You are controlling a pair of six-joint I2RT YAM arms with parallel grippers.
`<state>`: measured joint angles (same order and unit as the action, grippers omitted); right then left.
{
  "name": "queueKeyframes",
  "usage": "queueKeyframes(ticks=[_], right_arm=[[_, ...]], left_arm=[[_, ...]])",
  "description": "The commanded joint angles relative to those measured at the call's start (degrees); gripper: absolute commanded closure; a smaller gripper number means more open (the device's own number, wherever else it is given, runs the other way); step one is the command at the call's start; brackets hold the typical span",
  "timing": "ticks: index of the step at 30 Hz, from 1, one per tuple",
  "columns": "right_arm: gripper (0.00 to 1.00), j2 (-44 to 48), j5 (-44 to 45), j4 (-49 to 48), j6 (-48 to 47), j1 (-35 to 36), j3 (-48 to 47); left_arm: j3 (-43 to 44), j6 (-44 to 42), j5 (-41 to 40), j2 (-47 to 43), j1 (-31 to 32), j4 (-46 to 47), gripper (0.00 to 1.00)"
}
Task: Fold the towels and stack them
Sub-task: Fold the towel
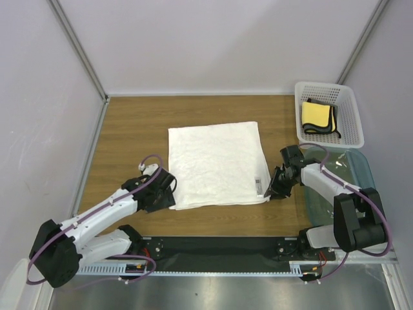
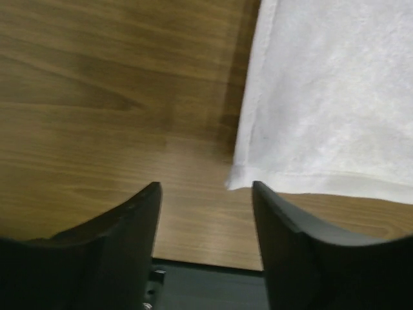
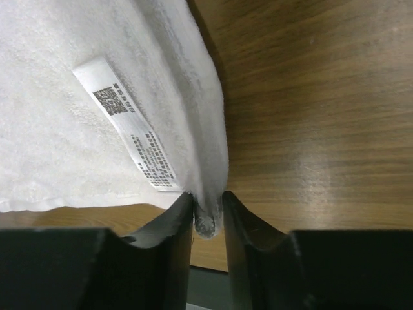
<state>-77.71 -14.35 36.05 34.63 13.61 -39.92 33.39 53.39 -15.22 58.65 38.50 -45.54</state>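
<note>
The large white towel [image 1: 216, 165] lies folded flat in the middle of the wooden table [image 1: 129, 129]. My left gripper [image 1: 169, 192] stands open just off its near left corner; in the left wrist view that corner of the white towel [image 2: 322, 97] lies beyond the gripper [image 2: 206, 194], with only bare wood between the fingers. My right gripper [image 1: 274, 190] is at the near right corner. In the right wrist view the gripper [image 3: 208, 206] is shut on the bunched corner of the white towel [image 3: 97, 97], beside its printed label [image 3: 129, 135]. A yellow towel [image 1: 316, 116] with a dark edge lies folded in the basket.
The white perforated basket [image 1: 352, 123] stands at the back right of the table. A clear plastic tub [image 1: 352, 171] sits at the right edge, under the right arm. The black base rail [image 1: 219, 248] runs along the near edge.
</note>
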Motion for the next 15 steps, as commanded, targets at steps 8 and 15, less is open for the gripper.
queueKeyframes(ticks=[8, 15], right_arm=[[0.24, 3.0, 3.0, 10.8, -9.1, -0.2, -16.8], [0.21, -0.8, 7.2, -3.1, -11.5, -0.8, -19.9]], left_arm=[[12.7, -8.2, -0.6, -2.1, -11.5, 2.8, 0.17], [13.2, -11.6, 2.7, 10.0, -16.7, 22.5, 0.17]])
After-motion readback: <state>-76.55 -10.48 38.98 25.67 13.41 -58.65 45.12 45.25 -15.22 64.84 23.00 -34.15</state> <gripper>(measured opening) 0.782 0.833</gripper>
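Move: The left hand is just off the white towel's near left corner, the towel's middle about 12 cm ahead and 14 cm to its right, a couple of centimetres lower. The right hand still has the near right corner between its fingers; from it the middle is some 9 cm ahead and 16 cm left, the printed tag 3 cm ahead and 3 cm left, the white basket about 25 cm ahead and 14 cm right. Both hands open wider, the right freeing its towel corner, then rise and reach some 10 cm forward. ##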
